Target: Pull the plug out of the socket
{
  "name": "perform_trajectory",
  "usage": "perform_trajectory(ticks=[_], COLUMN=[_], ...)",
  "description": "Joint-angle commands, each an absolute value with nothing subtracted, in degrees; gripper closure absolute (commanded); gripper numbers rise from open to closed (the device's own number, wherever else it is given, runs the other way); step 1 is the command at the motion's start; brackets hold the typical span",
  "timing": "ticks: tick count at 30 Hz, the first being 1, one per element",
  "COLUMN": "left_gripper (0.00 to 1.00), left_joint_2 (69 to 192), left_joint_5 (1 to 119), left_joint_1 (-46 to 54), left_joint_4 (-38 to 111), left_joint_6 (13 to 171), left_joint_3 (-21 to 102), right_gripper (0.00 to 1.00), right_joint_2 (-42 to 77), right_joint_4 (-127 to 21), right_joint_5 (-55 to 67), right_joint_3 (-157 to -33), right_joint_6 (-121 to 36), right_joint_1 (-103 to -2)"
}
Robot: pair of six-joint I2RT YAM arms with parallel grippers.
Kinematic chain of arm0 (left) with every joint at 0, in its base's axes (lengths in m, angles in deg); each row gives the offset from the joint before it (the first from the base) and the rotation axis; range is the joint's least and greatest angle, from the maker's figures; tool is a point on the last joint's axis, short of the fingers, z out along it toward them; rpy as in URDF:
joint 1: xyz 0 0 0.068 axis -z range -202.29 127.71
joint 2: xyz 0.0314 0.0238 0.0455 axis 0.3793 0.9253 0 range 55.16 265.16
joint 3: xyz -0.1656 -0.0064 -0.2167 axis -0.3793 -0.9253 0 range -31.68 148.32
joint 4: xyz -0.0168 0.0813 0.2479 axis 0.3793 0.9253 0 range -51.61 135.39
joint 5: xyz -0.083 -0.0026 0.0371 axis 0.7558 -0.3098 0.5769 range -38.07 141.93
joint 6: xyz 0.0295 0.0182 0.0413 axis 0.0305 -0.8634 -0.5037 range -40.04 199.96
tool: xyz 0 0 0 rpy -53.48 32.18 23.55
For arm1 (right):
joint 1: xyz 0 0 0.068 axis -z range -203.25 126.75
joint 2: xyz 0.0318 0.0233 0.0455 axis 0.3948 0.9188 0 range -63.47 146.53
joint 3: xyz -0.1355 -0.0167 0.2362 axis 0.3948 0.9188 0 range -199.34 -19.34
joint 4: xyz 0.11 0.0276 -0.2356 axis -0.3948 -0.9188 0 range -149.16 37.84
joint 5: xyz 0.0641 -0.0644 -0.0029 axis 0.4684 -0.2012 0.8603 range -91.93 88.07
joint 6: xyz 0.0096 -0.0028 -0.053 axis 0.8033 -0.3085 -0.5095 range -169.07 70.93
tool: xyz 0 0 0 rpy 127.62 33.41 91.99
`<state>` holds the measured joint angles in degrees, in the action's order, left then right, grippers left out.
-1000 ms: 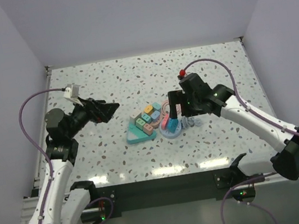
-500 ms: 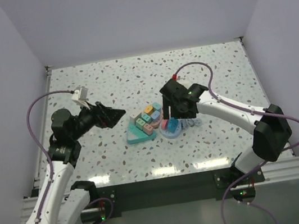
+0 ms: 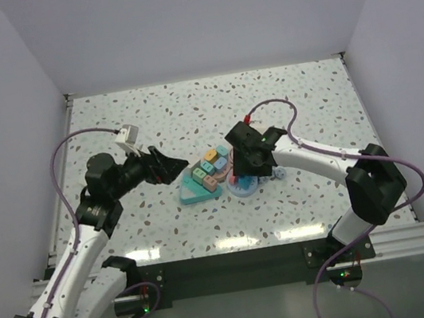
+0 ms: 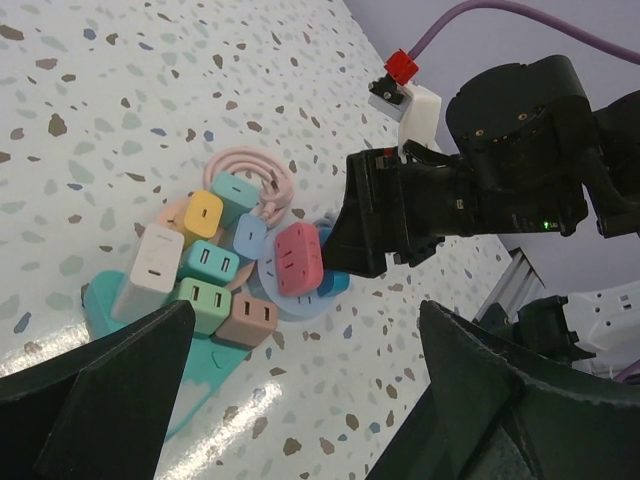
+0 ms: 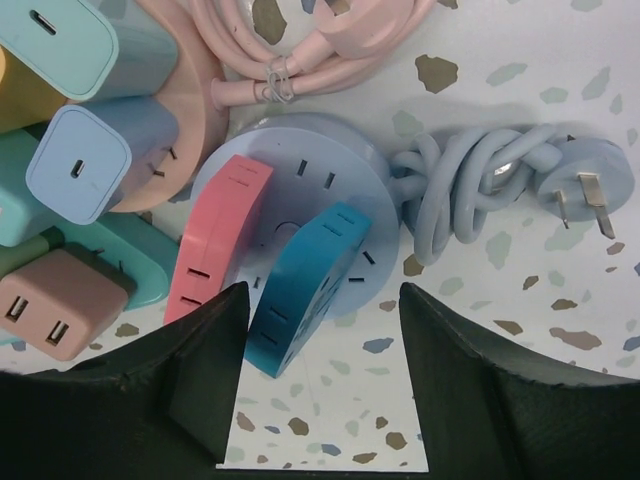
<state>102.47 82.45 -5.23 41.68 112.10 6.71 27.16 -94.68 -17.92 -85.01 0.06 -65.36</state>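
Note:
A round light-blue socket [image 5: 345, 170] lies on the speckled table with a pink plug [image 5: 215, 235] and a blue plug [image 5: 305, 285] standing in it. My right gripper [image 5: 322, 300] hovers over its near rim, open. The blue plug sits between the fingers, close against the left finger, and the right finger stands well apart from it. In the top view the right gripper [image 3: 240, 172] covers only the back part of the socket [image 3: 242, 188]. My left gripper [image 3: 177, 167] hangs open and empty, left of the sockets. Its wrist view shows the pink plug [image 4: 297, 258] and the blue plug [image 4: 335, 285].
A teal triangular power strip [image 3: 197, 192] with several coloured adapters [image 4: 205, 290] lies left of the round socket. A coiled pink cable [image 5: 300, 40] lies behind it. The socket's own coiled blue cable and pronged end [image 5: 490, 185] lie to the right.
The right gripper has swung left and down over the round socket, and its jaws have narrowed around the blue plug. The left gripper has moved right toward the teal strip, still open.

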Motion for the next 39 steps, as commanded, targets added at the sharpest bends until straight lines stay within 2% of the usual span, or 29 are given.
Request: perform_trajectory(ticks=[1,2,6,7,9,10,14,23,27,33,39], left_gripper=[0.00,0.00,0.00,0.00,0.00,0.00,0.00,0.00,0.00,0.00,0.00], left_joint_2=[102.97,103.23,105.25,105.78,107.53,108.15,111.14,123.61,128.45,130.74,136.96], left_joint_5=[79.97,79.62,77.60,76.37,75.57,74.79,71.18,63.45,62.92,62.03,67.12], left_joint_1=[-3.40,-3.05,-0.42,0.20,2.13,2.84,7.40,21.29,21.83,21.65,21.65], left_joint_4=[40.68,40.59,40.59,41.03,41.30,41.30,40.77,39.27,37.52,38.31,36.28], left_joint_6=[112.04,112.04,111.51,111.42,111.42,111.51,112.47,113.27,111.87,109.67,108.09], left_joint_3=[5.94,5.76,4.97,4.88,4.80,4.79,4.88,10.41,11.82,14.29,17.53], right_gripper=[0.36,0.37,0.53,0.65,0.75,0.84,1.00,1.00,1.00,1.00,1.00], right_joint_2=[27.75,28.19,29.34,28.99,28.11,27.15,24.42,18.81,16.60,12.39,0.09], right_joint_4=[-91.54,-91.80,-93.11,-93.81,-94.43,-95.48,-95.67,-89.17,-87.93,-87.59,-79.94], right_joint_5=[-18.10,-18.02,-18.36,-18.98,-18.98,-19.07,-18.20,-8.81,-2.04,-2.55,0.26], right_joint_3=[-84.02,-84.02,-84.02,-83.94,-82.97,-82.36,-79.99,-76.29,-75.15,-72.96,-66.63], right_joint_6=[1.82,1.65,0.07,-0.46,-2.39,-3.09,-8.19,-27.15,-36.82,-44.31,-53.63], right_joint_1=[-65.79,-65.88,-65.88,-65.88,-65.88,-65.79,-65.70,-64.04,-62.72,-62.71,-62.71])
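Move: The blue plug stands on the round socket, almost between the right fingertips: about 1 cm left, 1 cm below. From the right hand, the pink plug is 4 cm left and 1 ahead, the grey cable coil 6 right and 1 ahead, the periwinkle charger 7 left and 4 ahead. The socket lies some 16 cm right, 2 ahead and 17 below the left hand, the peach charger 8 right, 2 ahead and 16 below. The right hand sinks about 1 cm and closes its fingers on the blue plug, then keeps that grip while drawing back some 5 cm and to the right, turning the plug about 45 degrees counter-clockwise and rising a little only at the very end. Meanwhile the left hand, fingers wide open, swings down and right about 12 cm each way towards the socket, tipping its fingers further down, and comes in over the chargers without touching the socket. ##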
